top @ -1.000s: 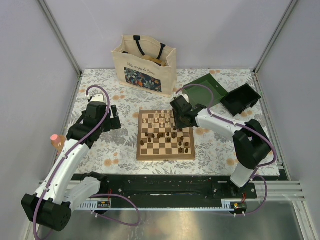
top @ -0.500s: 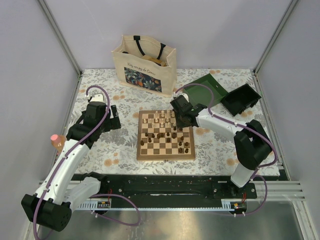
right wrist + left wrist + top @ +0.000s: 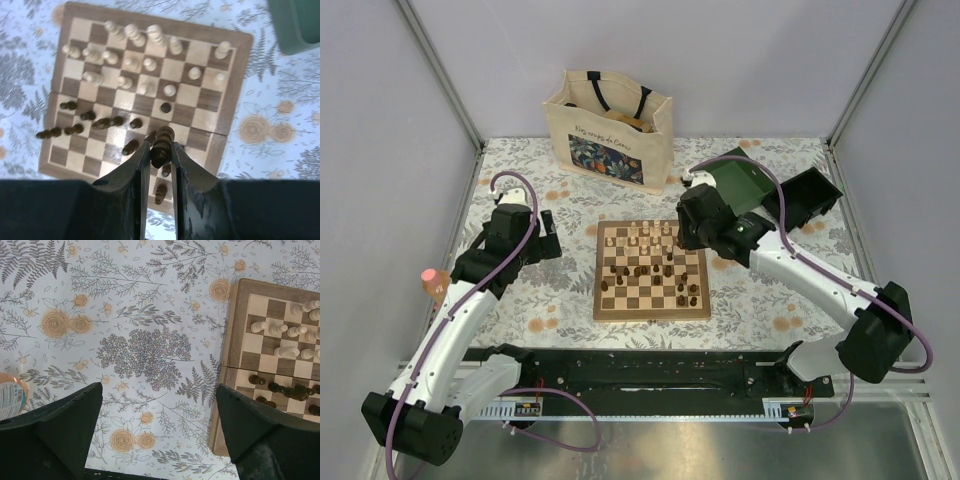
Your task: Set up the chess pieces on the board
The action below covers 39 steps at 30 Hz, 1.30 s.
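Note:
The board (image 3: pixel 650 316) lies mid-table with pale chess pieces (image 3: pixel 638 236) on its far rows and dark chess pieces (image 3: pixel 645 270) scattered over the middle and near rows. My right gripper (image 3: pixel 682 232) hangs above the board's far right part. In the right wrist view it (image 3: pixel 161 146) is shut on a dark piece (image 3: pixel 164 136), lifted off the squares of the board (image 3: pixel 240 85). My left gripper (image 3: pixel 548 240) is left of the board, open (image 3: pixel 159 387) over flowered cloth, with the board's edge (image 3: pixel 231 330) beside its right finger.
A printed tote bag (image 3: pixel 610 125) stands behind the board. A green box (image 3: pixel 740 180) and a black tray (image 3: pixel 802 197) sit at the back right. A pink-capped bottle (image 3: pixel 435 284) stands at the left table edge, under the left arm.
My right gripper has closed on a dark piece and lifted it off the board, and its arm has swung out to the right. The left arm has stayed still.

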Motion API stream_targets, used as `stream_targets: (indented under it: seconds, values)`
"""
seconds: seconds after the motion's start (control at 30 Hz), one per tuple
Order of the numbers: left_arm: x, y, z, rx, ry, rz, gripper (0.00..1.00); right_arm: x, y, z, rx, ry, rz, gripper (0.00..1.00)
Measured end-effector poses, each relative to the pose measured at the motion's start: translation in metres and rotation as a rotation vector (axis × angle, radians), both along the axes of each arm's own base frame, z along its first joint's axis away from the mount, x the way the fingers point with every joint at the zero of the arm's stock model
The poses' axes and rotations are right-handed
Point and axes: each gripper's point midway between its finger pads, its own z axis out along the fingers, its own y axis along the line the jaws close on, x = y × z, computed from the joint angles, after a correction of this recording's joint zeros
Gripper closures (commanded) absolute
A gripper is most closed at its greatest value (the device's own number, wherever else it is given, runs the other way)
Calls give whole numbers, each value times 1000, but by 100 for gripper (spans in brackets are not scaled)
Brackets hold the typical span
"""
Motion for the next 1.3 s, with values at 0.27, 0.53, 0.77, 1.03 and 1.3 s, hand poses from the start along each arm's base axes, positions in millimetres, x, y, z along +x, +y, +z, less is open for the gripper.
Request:
stream_targets:
  seconds: [0.27,0.53,0.77,1.03,1.3]
  values:
    - [0,0,0,-1,0,-1,1,-53,52,-10,14,50,170,82]
    - [0,0,0,-2,0,-2,1,-87,84,-58,-43,181,277,82]
    - [0,0,0,-2,0,-2,1,-101,94,-80,-78,231,312,81]
    - [0,-1,0,-2,-1,-2,1,-108,97,-99,-117,265,320,80]
    - [0,-1,0,-6,0,-6,1,-105,102,-102,-91,250,311,79]
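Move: The right hand already grips a dark chess piece high over the board. The empty near-row square it is taken to lies about 10 cm back, 10 cm to the left and 12 cm below. On that row a dark back-row piece stands some 9 cm right of the square; a dark pawn is about 3 cm right of it and 6 cm farther out, a dark rook about 6 cm left and 6 cm farther out. From the left hand the square is roughly 26 cm right and 7 cm back. Keeping its pinch on the dark piece, the right hand first sweeps back and to the left almost level over the board, then turns this into a descent towards the near row, about 10 cm each way back, left and down in all. On the way the wrist turns nearly 20 degrees counter-clockwise and the fingers tip some 15 degrees more steeply down, the hand easing almost to a stop low over the near-row square with the fingers still shut on the piece. ##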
